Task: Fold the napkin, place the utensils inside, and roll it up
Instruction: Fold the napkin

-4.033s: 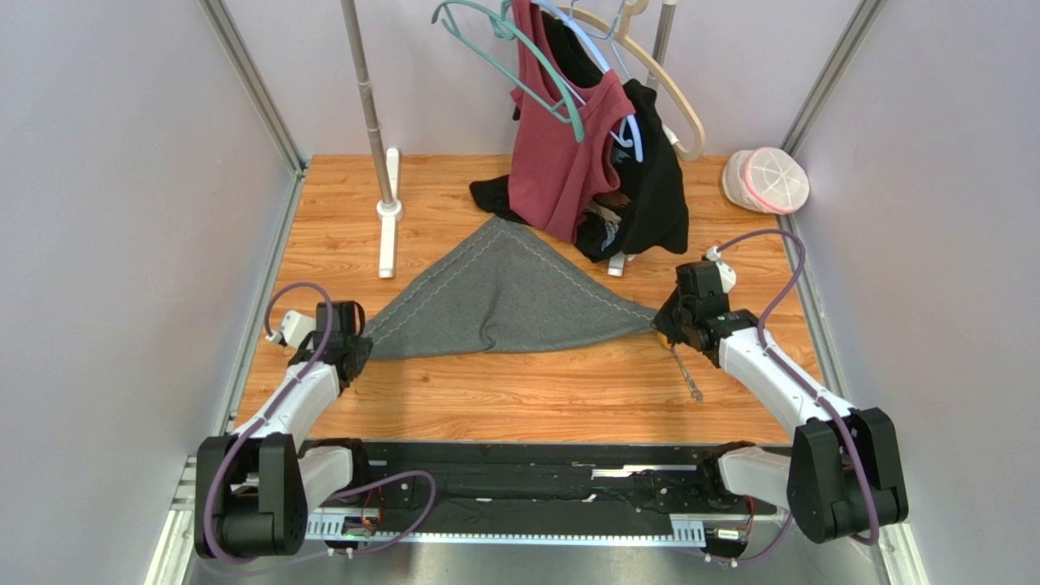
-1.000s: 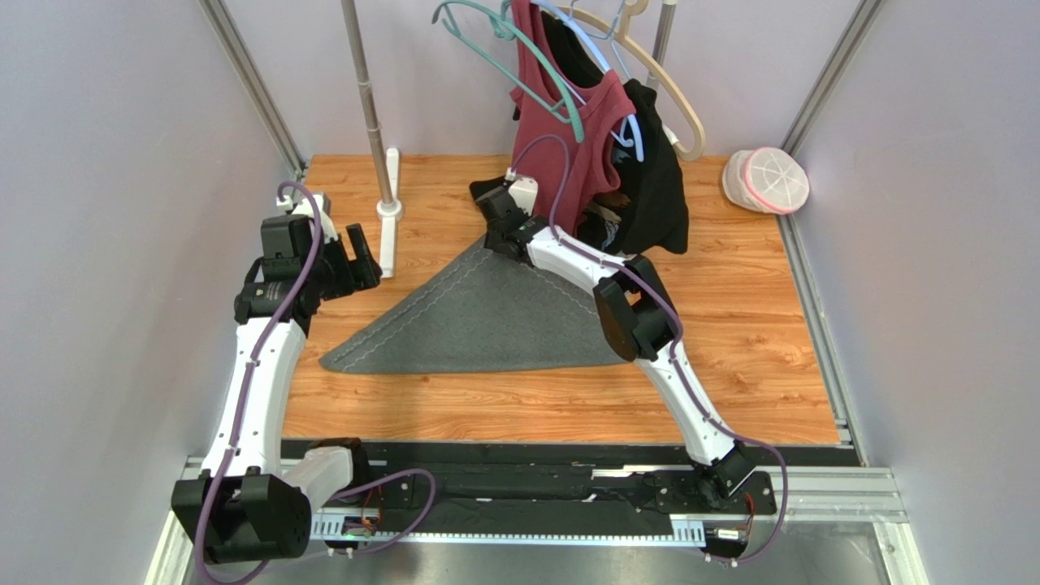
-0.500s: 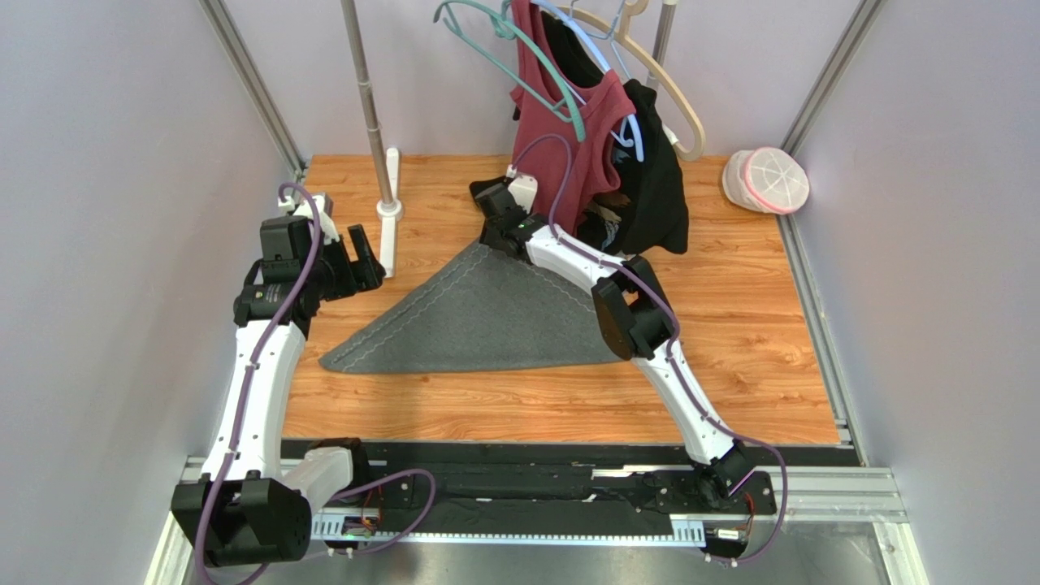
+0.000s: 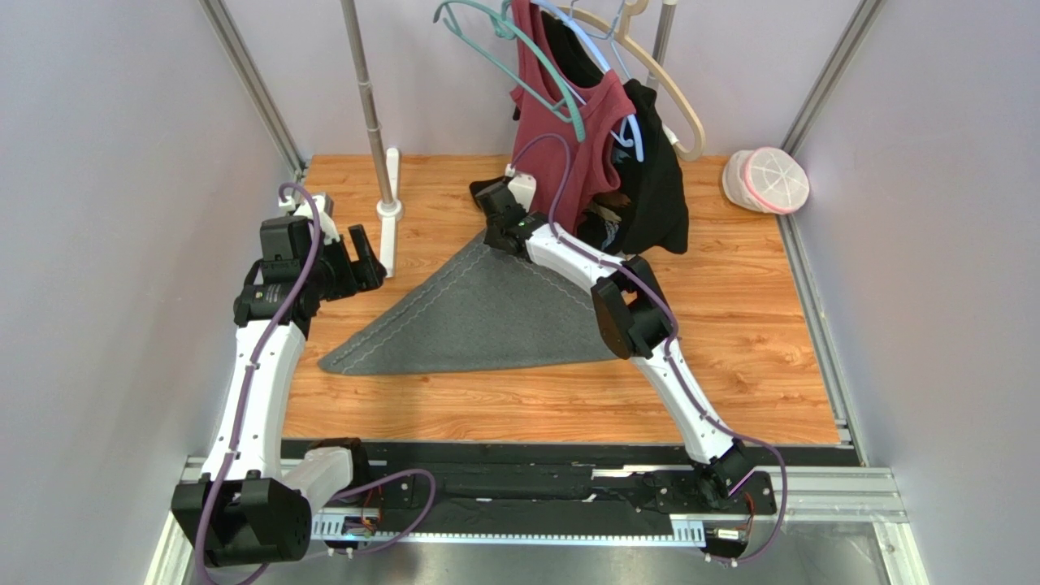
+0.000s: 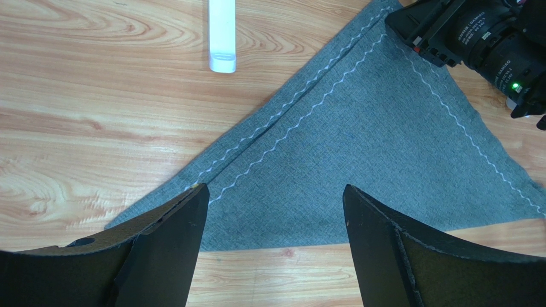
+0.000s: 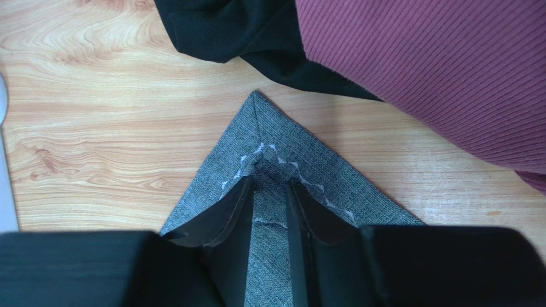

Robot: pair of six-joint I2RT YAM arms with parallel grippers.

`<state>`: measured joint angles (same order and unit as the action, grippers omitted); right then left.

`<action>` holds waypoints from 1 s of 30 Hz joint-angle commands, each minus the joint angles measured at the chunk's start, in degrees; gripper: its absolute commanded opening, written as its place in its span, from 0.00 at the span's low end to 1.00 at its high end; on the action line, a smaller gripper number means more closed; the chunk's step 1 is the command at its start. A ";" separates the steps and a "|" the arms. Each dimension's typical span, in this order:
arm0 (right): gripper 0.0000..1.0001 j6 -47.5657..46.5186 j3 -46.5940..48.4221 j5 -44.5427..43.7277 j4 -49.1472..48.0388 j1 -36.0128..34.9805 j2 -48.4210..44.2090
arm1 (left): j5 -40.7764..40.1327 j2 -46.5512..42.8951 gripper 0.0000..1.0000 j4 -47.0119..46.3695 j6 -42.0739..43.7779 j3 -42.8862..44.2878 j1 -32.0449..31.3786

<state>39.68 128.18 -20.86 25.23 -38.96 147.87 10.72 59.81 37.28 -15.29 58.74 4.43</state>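
Observation:
The dark grey napkin [image 4: 476,323] lies folded into a triangle on the wooden table, its long edge toward me and its apex at the far side. My right gripper [image 4: 498,238] reaches across to that apex. In the right wrist view its jaws [image 6: 269,182] stand narrow with a ridge of napkin [image 6: 346,185] pinched between them. My left gripper [image 4: 354,262] is raised at the left, off the cloth, and stands wide open [image 5: 275,195] with nothing between its fingers, looking down on the napkin [image 5: 359,141]. The utensils are hidden from every view.
A clothes rack pole [image 4: 370,122] with a white foot [image 4: 390,232] stands at the far left. A maroon garment [image 4: 568,146] and a black garment [image 4: 653,183] hang just behind the napkin's apex. A white round item [image 4: 767,180] sits at the far right corner.
Four seconds ago both grippers were low at the napkin's side corners; now the left is raised and the right is at the apex. Over the last second the right jaws narrowed.

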 commanded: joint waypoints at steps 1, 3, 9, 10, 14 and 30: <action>0.23 -1.36 2.25 0.29 0.52 0.02 0.75 | 1.23 -1.10 0.85 -1.86 -0.35 -0.12 -0.03; 0.18 -1.80 1.55 0.56 -0.71 -0.06 0.14 | 1.32 -1.10 0.86 -1.77 -0.36 -0.12 -0.12; 0.00 -3.29 -2.67 1.09 -4.31 -0.06 -2.15 | 1.32 -0.93 0.86 -1.86 -0.53 -0.21 -0.03; 0.00 -3.82 -2.85 1.35 -4.58 -0.06 -2.59 | 1.41 -0.92 0.86 -1.86 -0.53 -0.21 -0.03; 0.00 -4.44 -5.99 1.70 -8.16 -0.15 -4.60 | 1.41 -0.75 0.86 -1.86 -0.62 -0.21 -0.03; 0.00 -2.42 -9.62 -3.04 -16.71 -0.15 -8.40 | 1.41 -0.49 0.85 -2.03 -0.80 -0.29 -0.12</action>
<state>36.64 115.09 -20.93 11.94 -38.96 140.79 11.51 59.83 37.04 -15.75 58.61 4.43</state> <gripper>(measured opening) 0.006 0.854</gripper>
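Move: Just ahead of the right fingertips, some 3 cm out and about 1 cm below, lies the far corner of the napkin's folded triangle. From the right hand, the black cloth is about 9 cm ahead and 1 cm right. The red top's hem hangs roughly 11 cm right and 6 cm ahead; the white stand foot is about 17 cm left and 5 cm ahead. The left hand has that corner about 25 cm ahead, 18 cm right and 20 cm below. Closing from part-open to fully shut on the napkin just short of its far corner, the right fingers sink barely half a centimetre to pinch its top layer. Still shut, the hand draws back about 1 cm, then swings forward again as it rises some 2.5 cm, fingers tilting up slightly. ##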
